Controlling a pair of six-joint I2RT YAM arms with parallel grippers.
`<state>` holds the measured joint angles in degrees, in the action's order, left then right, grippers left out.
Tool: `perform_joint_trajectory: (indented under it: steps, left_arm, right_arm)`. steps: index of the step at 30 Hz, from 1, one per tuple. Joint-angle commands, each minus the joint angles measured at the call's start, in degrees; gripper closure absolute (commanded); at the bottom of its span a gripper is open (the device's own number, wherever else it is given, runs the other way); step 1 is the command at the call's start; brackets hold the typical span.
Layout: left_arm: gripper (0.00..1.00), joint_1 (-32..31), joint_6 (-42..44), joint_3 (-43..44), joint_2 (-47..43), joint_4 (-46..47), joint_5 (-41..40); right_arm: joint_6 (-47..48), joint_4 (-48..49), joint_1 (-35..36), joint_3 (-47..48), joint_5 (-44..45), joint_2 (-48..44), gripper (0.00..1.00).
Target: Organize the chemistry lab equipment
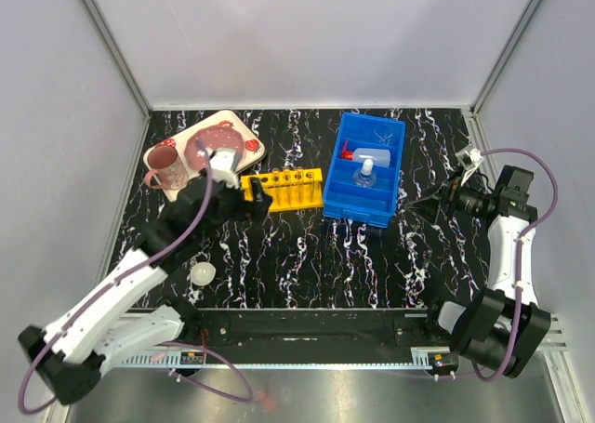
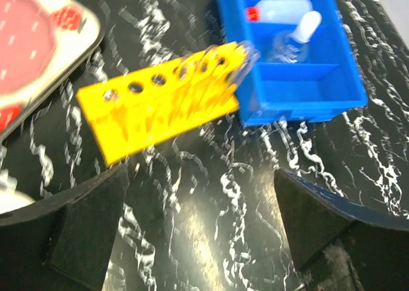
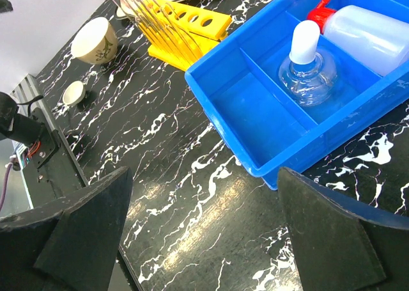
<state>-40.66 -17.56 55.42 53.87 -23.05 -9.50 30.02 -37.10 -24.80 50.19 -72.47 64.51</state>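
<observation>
The yellow tube rack (image 1: 284, 189) stands left of the blue bin (image 1: 353, 209). Clear test tubes (image 3: 137, 3) rise from the rack (image 3: 185, 29); they show blurred at its bin end (image 2: 239, 57). The red-capped squeeze bottle (image 1: 365, 153) and the glass flask (image 1: 364, 174) lie in the bin. A small white dish (image 1: 202, 273) sits near the front left. My left gripper (image 1: 256, 198) hovers open at the rack's left end, with only bare table between its fingers (image 2: 201, 182). My right gripper (image 1: 418, 203) is open beside the bin's right front corner, holding nothing (image 3: 204, 176).
A pink mug (image 1: 165, 167) and a strawberry-patterned tray (image 1: 237, 125) are at the back left. A larger white bowl (image 3: 96, 40) stands in front of and left of the rack. The bin's near compartment (image 3: 255, 131) holds nothing. Grey walls enclose the table.
</observation>
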Motion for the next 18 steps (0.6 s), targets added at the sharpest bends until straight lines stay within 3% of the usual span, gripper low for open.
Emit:
perform_joint_trajectory:
  steps: [1, 7, 11, 18]
  left_arm:
    - [0.01, 3.4, -11.5, -8.9, -11.7, -4.3, -4.0]
    - [0.01, 4.5, -25.5, -15.1, -19.1, -15.0, -9.0]
    - [0.01, 4.6, -35.7, -17.5, -17.8, -22.7, -12.2]
    - [0.03, 4.6, -50.4, -25.9, -11.6, -24.2, -15.2]
  right_arm:
    - [0.9, 1.1, -0.3, 0.0, 0.4, -1.2, 0.0]
    - [0.8, 1.0, -0.3, 0.0, 0.0, -0.5, 0.0]
    - [0.8, 0.9, -0.3, 0.2, 0.5, -0.6, 0.0]
    - [0.6, 0.9, -0.3, 0.1, 0.8, 0.0, 0.0]
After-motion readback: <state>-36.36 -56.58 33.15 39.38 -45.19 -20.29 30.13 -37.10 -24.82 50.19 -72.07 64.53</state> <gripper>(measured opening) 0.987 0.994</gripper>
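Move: Near the front edge of the table, the small white cup lies about 11 cm back and 17 cm to the left of the empty left hand, roughly 24 cm below it. The larger white bowl stands some 13 cm farther out than the cup and 3 cm more to the left; the yellow test tube rack is about 12 cm ahead of the hand and 6 cm to its right. From the right hand the cup lies roughly 62 cm left, 12 cm back and 19 cm lower. Swinging back from above the front of the yellow rack, the left hand drops about 16 cm while going some 10 cm left and 8 cm back towards the small white cup, leftward first and then mostly down. The wrist tips the fingers about 30 degrees further down and turns them about 35 degrees counter-clockwise; they stay wide open and touch nothing. ##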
